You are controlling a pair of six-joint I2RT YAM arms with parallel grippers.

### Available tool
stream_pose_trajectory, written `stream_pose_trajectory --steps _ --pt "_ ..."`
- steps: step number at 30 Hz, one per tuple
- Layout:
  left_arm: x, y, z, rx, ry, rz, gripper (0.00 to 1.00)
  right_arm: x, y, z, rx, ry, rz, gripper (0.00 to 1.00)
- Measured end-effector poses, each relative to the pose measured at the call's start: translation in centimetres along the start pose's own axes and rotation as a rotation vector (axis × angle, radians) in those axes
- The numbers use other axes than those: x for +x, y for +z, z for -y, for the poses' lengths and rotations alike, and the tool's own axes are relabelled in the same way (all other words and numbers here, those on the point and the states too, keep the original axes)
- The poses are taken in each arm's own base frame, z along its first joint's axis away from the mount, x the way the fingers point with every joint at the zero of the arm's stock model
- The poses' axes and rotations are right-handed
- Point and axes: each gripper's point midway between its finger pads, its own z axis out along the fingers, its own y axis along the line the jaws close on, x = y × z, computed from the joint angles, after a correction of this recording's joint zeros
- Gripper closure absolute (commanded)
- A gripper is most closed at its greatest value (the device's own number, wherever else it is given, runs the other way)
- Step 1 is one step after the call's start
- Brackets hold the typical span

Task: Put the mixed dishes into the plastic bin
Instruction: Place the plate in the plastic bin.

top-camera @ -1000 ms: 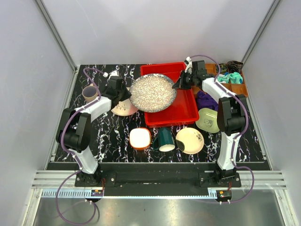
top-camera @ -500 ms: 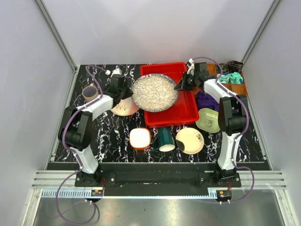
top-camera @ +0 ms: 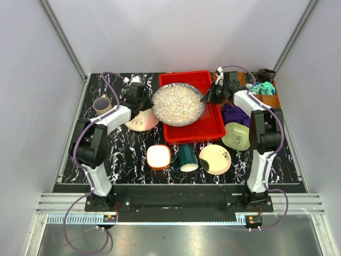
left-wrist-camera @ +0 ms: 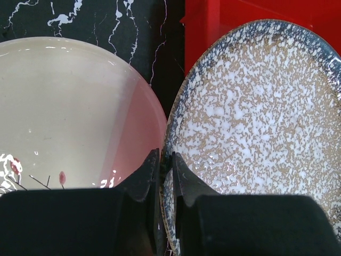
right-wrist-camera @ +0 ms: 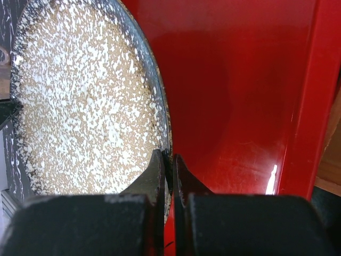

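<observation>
The big speckled grey plate [top-camera: 177, 104] hangs over the left half of the red plastic bin [top-camera: 213, 121], held by both arms. My left gripper [top-camera: 150, 103] is shut on its left rim, seen close up in the left wrist view as gripper [left-wrist-camera: 165, 160] on plate [left-wrist-camera: 256, 117]. My right gripper [top-camera: 204, 98] is shut on the right rim, shown in the right wrist view as gripper [right-wrist-camera: 168, 160] on plate [right-wrist-camera: 80, 106] above the bin floor [right-wrist-camera: 234, 96]. The pink-cream plate [top-camera: 139, 122] lies under my left wrist.
A mauve cup [top-camera: 101, 105] stands at the left. Near the front are an orange-white bowl [top-camera: 159, 156], a dark green mug [top-camera: 187, 157] and a pale yellow plate [top-camera: 214, 159]. A light green bowl [top-camera: 236, 136], purple cloth [top-camera: 233, 113] and brown tray [top-camera: 269, 100] sit right.
Both arms have carried the speckled plate a little to the right and toward the back, further over the bin. Both grips are unchanged.
</observation>
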Motion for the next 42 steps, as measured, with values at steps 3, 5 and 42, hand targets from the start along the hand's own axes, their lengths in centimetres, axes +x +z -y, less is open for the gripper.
stream_pose_trajectory --steps 3,5,42 --pt "0.0 0.1 0.2 0.002 0.003 -0.001 1.0 0.1 0.0 0.2 0.003 0.005 -0.001 1.0" --pt "0.0 0.2 0.3 0.004 0.003 -0.001 1.0 0.0 0.0 0.3 0.004 0.005 0.003 1.0" --pt "-0.4 0.8 1.3 0.065 -0.025 0.061 0.67 0.0 0.3 1.0 0.002 0.027 0.019 1.0"
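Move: Both my hands already hold opposite rims of the speckled plate. From my left hand the bin's middle is about 17 cm to the right, 1 cm back and 7 cm below; the plate's middle is some 11 cm right, and the pink-and-cream plate lies about 4 cm left, 7 cm back and 8 cm below. From my right hand the bin's middle is roughly 5 cm left, 3 cm back and 6 cm below, and the wooden tray 18 cm right, level fore and aft, 7 cm below. I let go with my left hand: it creeps about 1 cm right and forward towards the middle of the bin, tilts its fingertips up slightly, then opens them partway around the speckled plate's left rim. My right hand keeps its pinch on the opposite rim, sinking about 1 cm and edging a little right. ##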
